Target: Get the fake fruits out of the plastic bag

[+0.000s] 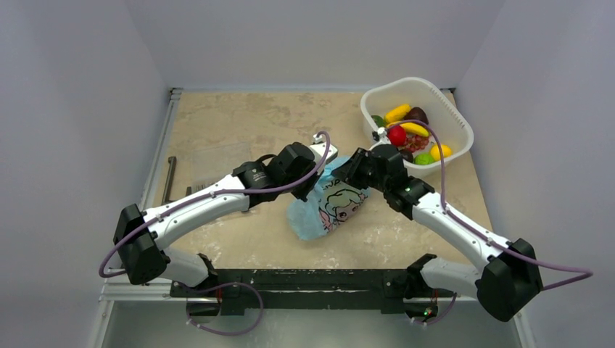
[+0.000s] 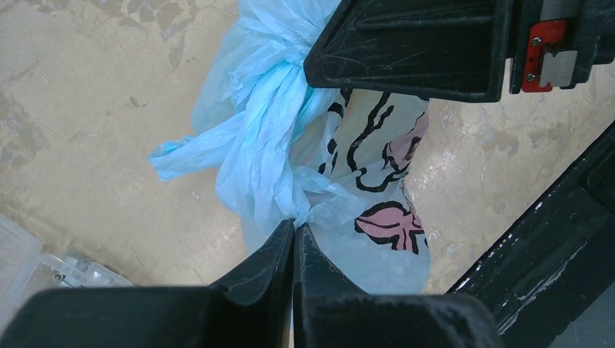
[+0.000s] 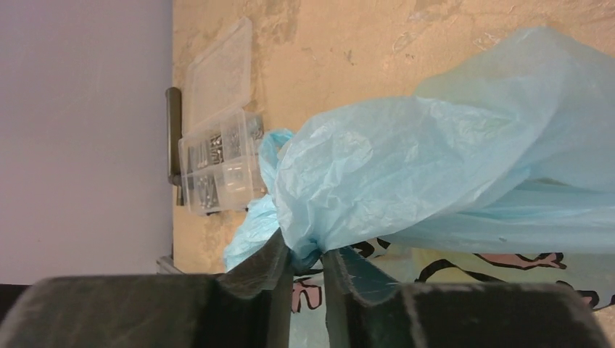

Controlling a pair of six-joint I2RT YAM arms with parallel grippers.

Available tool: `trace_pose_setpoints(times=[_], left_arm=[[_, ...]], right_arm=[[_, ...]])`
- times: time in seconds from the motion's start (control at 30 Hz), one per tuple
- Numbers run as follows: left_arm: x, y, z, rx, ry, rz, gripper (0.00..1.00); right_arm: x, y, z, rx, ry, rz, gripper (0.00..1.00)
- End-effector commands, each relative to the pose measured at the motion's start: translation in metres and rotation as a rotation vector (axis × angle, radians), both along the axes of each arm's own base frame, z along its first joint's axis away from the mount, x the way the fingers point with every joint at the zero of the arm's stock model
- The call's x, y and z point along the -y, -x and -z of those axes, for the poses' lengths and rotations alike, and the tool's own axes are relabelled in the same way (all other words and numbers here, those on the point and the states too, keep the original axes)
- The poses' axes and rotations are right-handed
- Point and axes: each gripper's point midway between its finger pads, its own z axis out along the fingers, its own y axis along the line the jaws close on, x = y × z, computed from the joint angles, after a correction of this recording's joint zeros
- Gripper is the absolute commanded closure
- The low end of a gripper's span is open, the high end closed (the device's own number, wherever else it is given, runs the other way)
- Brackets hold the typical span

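The light-blue plastic bag point(image 1: 324, 212) with a pink-and-white cartoon print lies mid-table, its top lifted between both arms. My left gripper point(image 1: 318, 181) is shut on a fold of the bag's film point(image 2: 275, 145), with its jaws pressed together point(image 2: 294, 226). My right gripper point(image 1: 347, 172) is shut on a bunched piece of the bag point(image 3: 406, 167), pinched at its tips point(image 3: 304, 255); it also shows in the left wrist view point(image 2: 413, 43). No fake fruit shows plainly inside the bag. Several fake fruits point(image 1: 410, 130), yellow, red, green and dark, lie in the basket.
A white slotted basket point(image 1: 457, 116) stands at the back right. A clear flat box of small metal parts point(image 3: 217, 156) lies left of the bag and shows in the left wrist view point(image 2: 43, 264). A dark metal bar point(image 1: 168, 180) lies near the left edge.
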Motion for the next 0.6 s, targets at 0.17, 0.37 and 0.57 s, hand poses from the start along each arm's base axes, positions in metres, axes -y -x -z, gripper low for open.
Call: trace_pose_setpoints(times=[0.17, 0.37, 0.57], left_arm=[[-0.004, -0.009, -0.029, 0.091, 0.026, -0.026, 1.00], [-0.008, -0.009, -0.039, 0.128, 0.062, -0.039, 1.00], [-0.007, -0.005, -0.050, 0.151, 0.112, -0.017, 1.00]], right_arm=[[0.038, -0.025, -0.068, 0.171, 0.094, 0.074, 1.00], [0.078, -0.051, -0.082, 0.157, 0.046, 0.034, 1.00], [0.057, -0.043, -0.066, 0.124, 0.001, -0.118, 1.00]])
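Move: The blue bag's gathered neck sits right between the right hand's nearly shut fingertips; from the left hand, which already pinches the bag, it is about 5 cm ahead and 9 cm to the right, level in height. The bag's printed body is some 8 cm back from the right hand, 2 cm to its left and 8 cm below. The white fruit basket lies around 16 cm ahead of the right hand, 26 cm to its right and 13 cm lower. The bag's gathered plastic is pinched fully shut in the right fingers, then pulled quickly away from the left hand to the right, up and forward towards the basket, about 11 cm in all, with a small ease-back at the end. The left hand keeps its pinch on the other side of the bag and rises some 3 cm late in the pull, tipping its fingers slightly up. ##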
